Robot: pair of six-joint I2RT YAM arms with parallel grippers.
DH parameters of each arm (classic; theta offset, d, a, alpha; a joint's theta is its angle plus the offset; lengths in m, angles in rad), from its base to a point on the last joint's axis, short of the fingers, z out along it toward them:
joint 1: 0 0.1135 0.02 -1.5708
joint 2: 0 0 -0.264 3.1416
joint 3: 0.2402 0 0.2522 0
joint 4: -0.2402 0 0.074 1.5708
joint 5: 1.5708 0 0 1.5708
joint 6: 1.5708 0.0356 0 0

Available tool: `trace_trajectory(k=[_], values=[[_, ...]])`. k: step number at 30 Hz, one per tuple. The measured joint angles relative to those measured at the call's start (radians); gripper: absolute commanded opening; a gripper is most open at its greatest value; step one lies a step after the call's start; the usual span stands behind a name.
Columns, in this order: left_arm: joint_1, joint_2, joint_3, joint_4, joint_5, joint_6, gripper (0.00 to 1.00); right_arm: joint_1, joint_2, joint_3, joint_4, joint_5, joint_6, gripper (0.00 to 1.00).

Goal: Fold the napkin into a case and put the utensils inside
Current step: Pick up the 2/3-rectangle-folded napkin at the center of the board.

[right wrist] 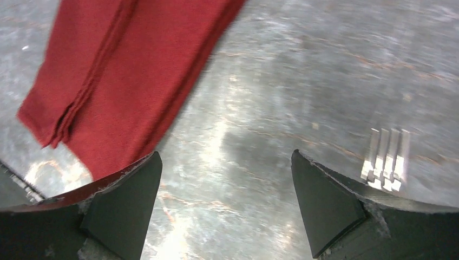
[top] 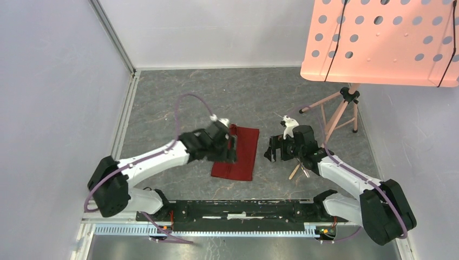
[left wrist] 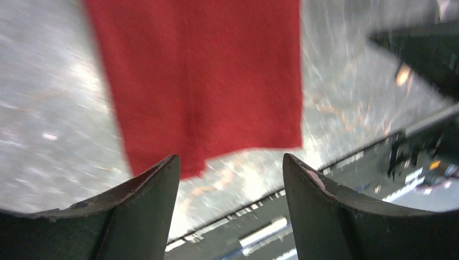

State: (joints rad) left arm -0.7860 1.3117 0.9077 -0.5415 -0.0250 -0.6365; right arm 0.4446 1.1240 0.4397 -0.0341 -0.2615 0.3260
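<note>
The dark red napkin (top: 238,154) lies flat on the grey table as a narrow folded rectangle, its layered edges showing in the right wrist view (right wrist: 124,70). My left gripper (top: 230,146) hovers over the napkin's left side, open and empty; its wrist view shows the napkin (left wrist: 200,81) ahead of the gripper (left wrist: 230,157). My right gripper (top: 273,151) stands just right of the napkin, open, with bare table between its fingers (right wrist: 225,153). Silver fork tines (right wrist: 385,157) lie beside its right finger. The utensils (top: 299,171) are mostly hidden under the right arm.
A pink perforated music stand (top: 379,40) on thin tripod legs (top: 341,108) stands at the back right. White walls close in the left and back. The black mounting rail (top: 238,208) runs along the near edge.
</note>
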Motion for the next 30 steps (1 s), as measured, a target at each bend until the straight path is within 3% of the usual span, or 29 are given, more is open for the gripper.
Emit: trace_trajectory(k=[5,9,12,19,26,30], values=[[-0.301,0.191,0.12,-0.06,-0.065,-0.147,0.71,-0.081,-0.034,0.002,-0.088,0.074,0.01,0.95],[-0.39,0.395,0.294,-0.105,-0.118,-0.185,0.68,-0.12,-0.104,-0.01,-0.124,0.099,0.026,0.95],[-0.415,0.486,0.374,-0.139,-0.146,-0.189,0.62,-0.122,-0.162,-0.03,-0.132,0.097,0.027,0.95],[-0.445,0.603,0.475,-0.209,-0.185,-0.189,0.59,-0.122,-0.212,-0.063,-0.162,0.074,0.027,0.95],[-0.451,0.643,0.488,-0.243,-0.194,-0.189,0.58,-0.122,-0.209,-0.075,-0.169,0.056,0.013,0.95],[-0.451,0.652,0.492,-0.257,-0.208,-0.189,0.52,-0.122,-0.198,-0.078,-0.171,0.051,0.001,0.94]])
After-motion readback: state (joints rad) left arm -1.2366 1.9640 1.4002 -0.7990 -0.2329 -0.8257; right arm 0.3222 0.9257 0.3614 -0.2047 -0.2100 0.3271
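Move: The folded napkin's middle lies about 3 cm ahead of the empty left hand, 5 cm to its right and 9 cm down. Its near right corner, which the hand goes for, is about 8 cm back and 11 cm to the right. The crossed fork and spoon lie some 28 cm to this hand's right, level with it. From the right hand, the napkin's middle is about 14 cm to the left and 1 cm ahead. Sweep the left gripper quickly back and to the right across the napkin, about 12 cm sideways, then sink some 8 cm in all to hover at the near right corner, rolling the hand's left side up about 20 degrees and partly closing the fingers without gripping. Draw the wide-open right gripper about 5 cm right, away from the napkin and towards the fork and spoon. ##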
